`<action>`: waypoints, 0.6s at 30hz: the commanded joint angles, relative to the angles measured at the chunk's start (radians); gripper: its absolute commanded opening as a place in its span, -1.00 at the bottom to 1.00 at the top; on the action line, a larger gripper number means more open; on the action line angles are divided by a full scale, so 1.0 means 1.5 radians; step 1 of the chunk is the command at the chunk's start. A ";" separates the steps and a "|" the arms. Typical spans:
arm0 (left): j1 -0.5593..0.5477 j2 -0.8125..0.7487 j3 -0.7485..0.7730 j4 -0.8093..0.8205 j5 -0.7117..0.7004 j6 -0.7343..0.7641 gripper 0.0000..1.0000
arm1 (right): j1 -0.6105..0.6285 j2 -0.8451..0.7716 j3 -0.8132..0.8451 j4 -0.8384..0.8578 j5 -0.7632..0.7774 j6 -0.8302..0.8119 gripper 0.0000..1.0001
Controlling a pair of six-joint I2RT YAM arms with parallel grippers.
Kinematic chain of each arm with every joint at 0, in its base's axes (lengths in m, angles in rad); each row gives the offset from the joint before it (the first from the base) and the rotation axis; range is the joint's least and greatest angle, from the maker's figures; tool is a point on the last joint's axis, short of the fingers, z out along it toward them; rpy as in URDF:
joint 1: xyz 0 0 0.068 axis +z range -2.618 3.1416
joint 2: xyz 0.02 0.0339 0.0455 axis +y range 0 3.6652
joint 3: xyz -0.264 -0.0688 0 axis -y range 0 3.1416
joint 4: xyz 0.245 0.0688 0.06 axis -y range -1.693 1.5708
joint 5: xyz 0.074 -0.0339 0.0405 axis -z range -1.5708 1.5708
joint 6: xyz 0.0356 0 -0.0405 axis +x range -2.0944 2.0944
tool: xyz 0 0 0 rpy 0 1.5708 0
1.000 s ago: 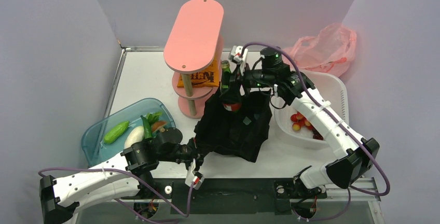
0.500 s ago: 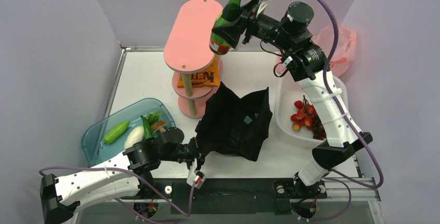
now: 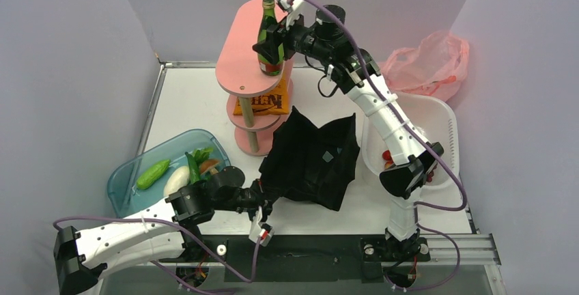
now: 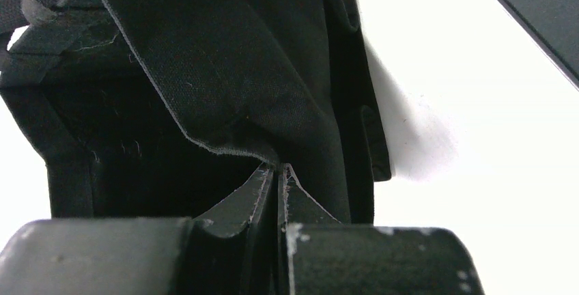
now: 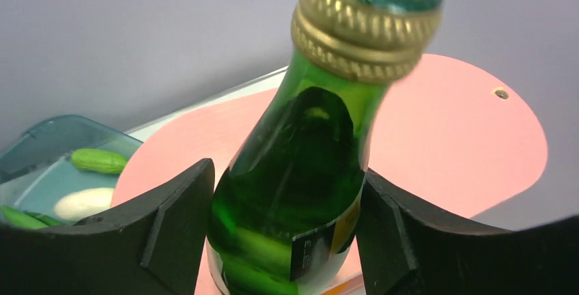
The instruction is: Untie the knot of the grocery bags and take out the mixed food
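The green glass bottle [image 3: 267, 25] [image 5: 300, 138] stands upright over the top tier of the pink shelf [image 3: 242, 49]. My right gripper [image 3: 276, 41] [image 5: 285, 172] is shut on its body, one finger on each side. The black fabric tote [image 3: 311, 162] [image 4: 205, 76] lies slumped mid-table. My left gripper [image 3: 259, 196] [image 4: 280, 172] is shut on its near edge. The pink plastic bag [image 3: 430, 63] lies crumpled at the back right. An orange snack packet [image 3: 263, 100] sits on a lower shelf tier. Small red and yellow fruits [image 3: 388, 158] lie in the white basket [image 3: 447, 128].
A blue tray [image 3: 123, 186] at the left holds a green cucumber [image 3: 152, 173], a white oblong vegetable [image 3: 176, 179] and leafy greens [image 3: 201, 155]. My right arm [image 3: 389, 121] stretches over the basket. Grey walls close in the table on three sides.
My right gripper has lifted the bottle out of the black tote, swung it high, then carried it left above the pink shelf top. The tote has kept almost the same shape. The left arm has barely moved.
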 commanded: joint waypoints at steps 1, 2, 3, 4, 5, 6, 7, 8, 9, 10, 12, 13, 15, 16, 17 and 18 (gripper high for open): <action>0.002 0.011 -0.002 0.015 -0.009 -0.002 -1.00 | 0.020 -0.027 0.077 0.082 0.041 -0.073 -1.00; 0.002 0.014 -0.003 0.017 -0.009 -0.002 -1.00 | 0.027 -0.022 0.077 0.080 0.043 -0.077 -1.00; 0.002 0.015 -0.004 0.023 -0.011 -0.002 -1.00 | 0.030 -0.020 0.077 0.080 0.045 -0.083 -1.00; 0.001 0.019 -0.004 0.024 -0.012 -0.001 -1.00 | 0.034 -0.016 0.078 0.078 0.047 -0.087 -1.00; 0.002 0.020 -0.004 0.026 -0.014 -0.001 -1.00 | 0.039 -0.011 0.078 0.077 0.048 -0.093 -1.00; 0.002 0.024 -0.003 0.026 -0.015 -0.001 -1.00 | 0.041 -0.010 0.078 0.077 0.051 -0.096 -1.00; 0.002 0.025 -0.002 0.026 -0.016 -0.001 -1.00 | 0.046 -0.007 0.078 0.077 0.053 -0.103 -1.00; 0.002 0.025 -0.002 0.026 -0.017 -0.001 -1.00 | 0.048 -0.005 0.079 0.078 0.057 -0.105 -1.00; 0.002 0.025 -0.002 0.026 -0.018 -0.001 -1.00 | 0.051 -0.001 0.078 0.080 0.059 -0.108 -1.00; 0.002 0.026 -0.002 0.026 -0.020 0.000 -1.00 | 0.053 0.001 0.079 0.082 0.063 -0.108 -1.00; 0.002 0.024 -0.002 0.023 -0.025 0.000 -0.95 | 0.058 0.008 0.081 0.085 0.070 -0.108 -1.00; 0.002 0.023 -0.001 0.020 -0.027 0.002 -0.86 | 0.062 0.011 0.082 0.086 0.074 -0.109 -1.00; 0.002 0.022 0.001 0.008 -0.032 0.003 -0.60 | 0.065 0.016 0.083 0.086 0.076 -0.110 -1.00; 0.002 0.021 0.002 0.006 -0.036 0.001 -0.48 | 0.065 0.017 0.082 0.087 0.076 -0.111 -1.00; 0.001 0.019 0.005 0.006 -0.037 -0.003 -0.43 | 0.066 0.019 0.082 0.088 0.079 -0.111 -1.00; 0.001 0.019 0.007 0.007 -0.040 -0.015 -0.32 | 0.066 0.019 0.082 0.090 0.080 -0.111 -0.89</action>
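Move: The right hand grips the green bottle at the right-hand rim of the pink shelf's top. The middle of that shelf top lies about 5 cm farther out, 4 cm left and 9 cm below the hand. The orange packet on the tier underneath is roughly 25 cm down, 1 cm ahead and 3 cm left. From the left hand, pinching the black bag's rim, the bag's middle is some 10 cm ahead, 12 cm right and 9 cm lower. Keeping its grip on the bottle, the right hand carries it about 3 cm left and slightly back, level over the shelf top and in from the right rim, while rolling some 10 degrees so the neck tips back and a little left. Late on, the left hand, edging about 1 cm forward, spreads its shut fingers partway to loosen its pinch on the black bag's rim. ##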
